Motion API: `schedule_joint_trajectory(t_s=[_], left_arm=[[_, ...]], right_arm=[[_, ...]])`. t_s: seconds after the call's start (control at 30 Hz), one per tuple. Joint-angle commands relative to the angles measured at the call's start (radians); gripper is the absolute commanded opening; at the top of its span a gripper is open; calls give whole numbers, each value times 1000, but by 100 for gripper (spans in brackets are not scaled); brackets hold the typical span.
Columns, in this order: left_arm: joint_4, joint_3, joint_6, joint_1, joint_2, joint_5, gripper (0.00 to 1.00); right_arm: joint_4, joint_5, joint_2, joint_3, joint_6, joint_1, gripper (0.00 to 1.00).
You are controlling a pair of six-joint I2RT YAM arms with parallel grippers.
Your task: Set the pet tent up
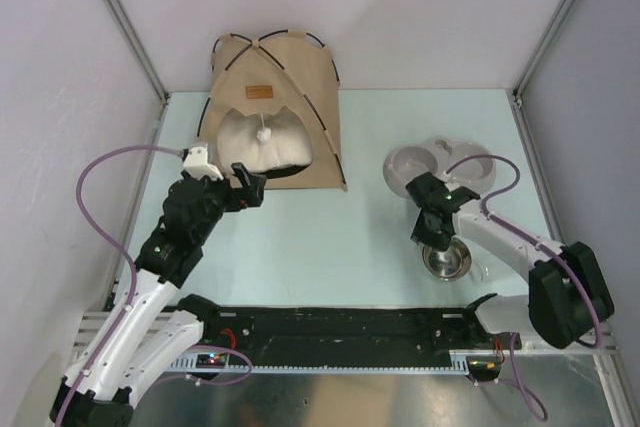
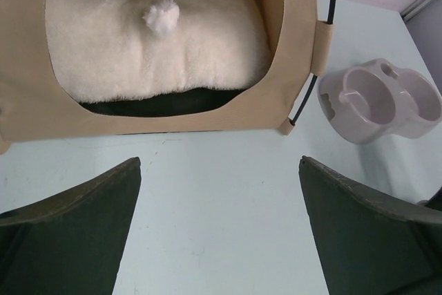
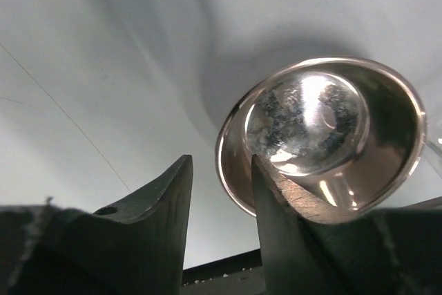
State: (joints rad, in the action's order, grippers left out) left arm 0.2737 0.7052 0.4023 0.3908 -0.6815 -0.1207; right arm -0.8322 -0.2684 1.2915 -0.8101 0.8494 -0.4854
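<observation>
The pet tent (image 1: 300, 67) stands upright at the back left of the table, tan with black poles and a brown label (image 1: 260, 89). In the left wrist view its rounded doorway (image 2: 297, 46) shows a cream pillow (image 2: 138, 53) on the dark floor and a hanging white pom-pom (image 2: 161, 17). My left gripper (image 1: 255, 187) (image 2: 219, 164) is wide open and empty, just in front of the doorway. My right gripper (image 1: 432, 237) (image 3: 221, 164) straddles the rim of a steel bowl (image 3: 318, 122), one finger inside and one outside. A gap shows on the outer side.
A grey double-bowl feeder stand (image 1: 440, 167) (image 2: 380, 101) sits at the right, just behind the steel bowl (image 1: 450, 262). White walls with metal frame posts close in the back and sides. The black rail (image 1: 340, 325) with the arm bases runs along the near edge.
</observation>
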Motion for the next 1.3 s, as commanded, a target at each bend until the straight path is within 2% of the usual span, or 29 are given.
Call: schedule_joint_trajectory(t_s=[0.0, 0.2, 0.3, 0.4, 0.67, 0.9, 1.03, 1.27], left_arm=[[-15, -27, 21, 4, 40, 23, 100], [-15, -67, 32, 4, 102, 20, 100], [-14, -75, 35, 4, 117, 27, 100], [-13, -80, 35, 4, 124, 29, 100], [-13, -58, 8, 4, 99, 31, 100], [-14, -34, -13, 4, 70, 31, 100], [-13, -28, -21, 3, 61, 37, 100], [-13, -15, -16, 4, 36, 61, 100]], right_arm=[[45, -53, 87, 2, 30, -52, 42], [85, -79, 163, 2, 29, -77, 32], [91, -110, 177, -4, 11, -82, 10], [64, -157, 194, -40, -15, -101, 1], [-4, -322, 175, -230, -91, -197, 0], [99, -378, 152, -382, -229, -183, 0], [169, -399, 209, -473, -311, -138, 0], [280, -388, 402, -628, -413, -58, 0]])
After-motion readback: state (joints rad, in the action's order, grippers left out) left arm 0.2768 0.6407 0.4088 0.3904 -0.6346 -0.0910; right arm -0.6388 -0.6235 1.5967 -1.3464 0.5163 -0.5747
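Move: The metal bowl's middle is about 6 cm to the right of the right hand, roughly 1 cm nearer the base and 5 cm below, with its left rim almost under the half-open fingers. The middle of the mauve double-bowl feeder lies some 18 cm ahead of this hand and about 4 cm to its right. A clear bottle lies some 19 cm to the right and 5 cm back. From the raised left hand, the metal bowl is roughly 44 cm to the right, 9 cm back and 23 cm below. The right hand first sinks about 3 cm, easing slightly left, and shuts its half-open fingers on the left rim of the metal bowl, pinching the wall between the pads. Keeping that pinch, it climbs and reaches forward together, ending about 17 cm farther out and a little left, some 15 cm above its lowest point, carrying the bowl up towards the mauve feeder's left well while the wrist swings the fingertips forward by some 30 degrees. ##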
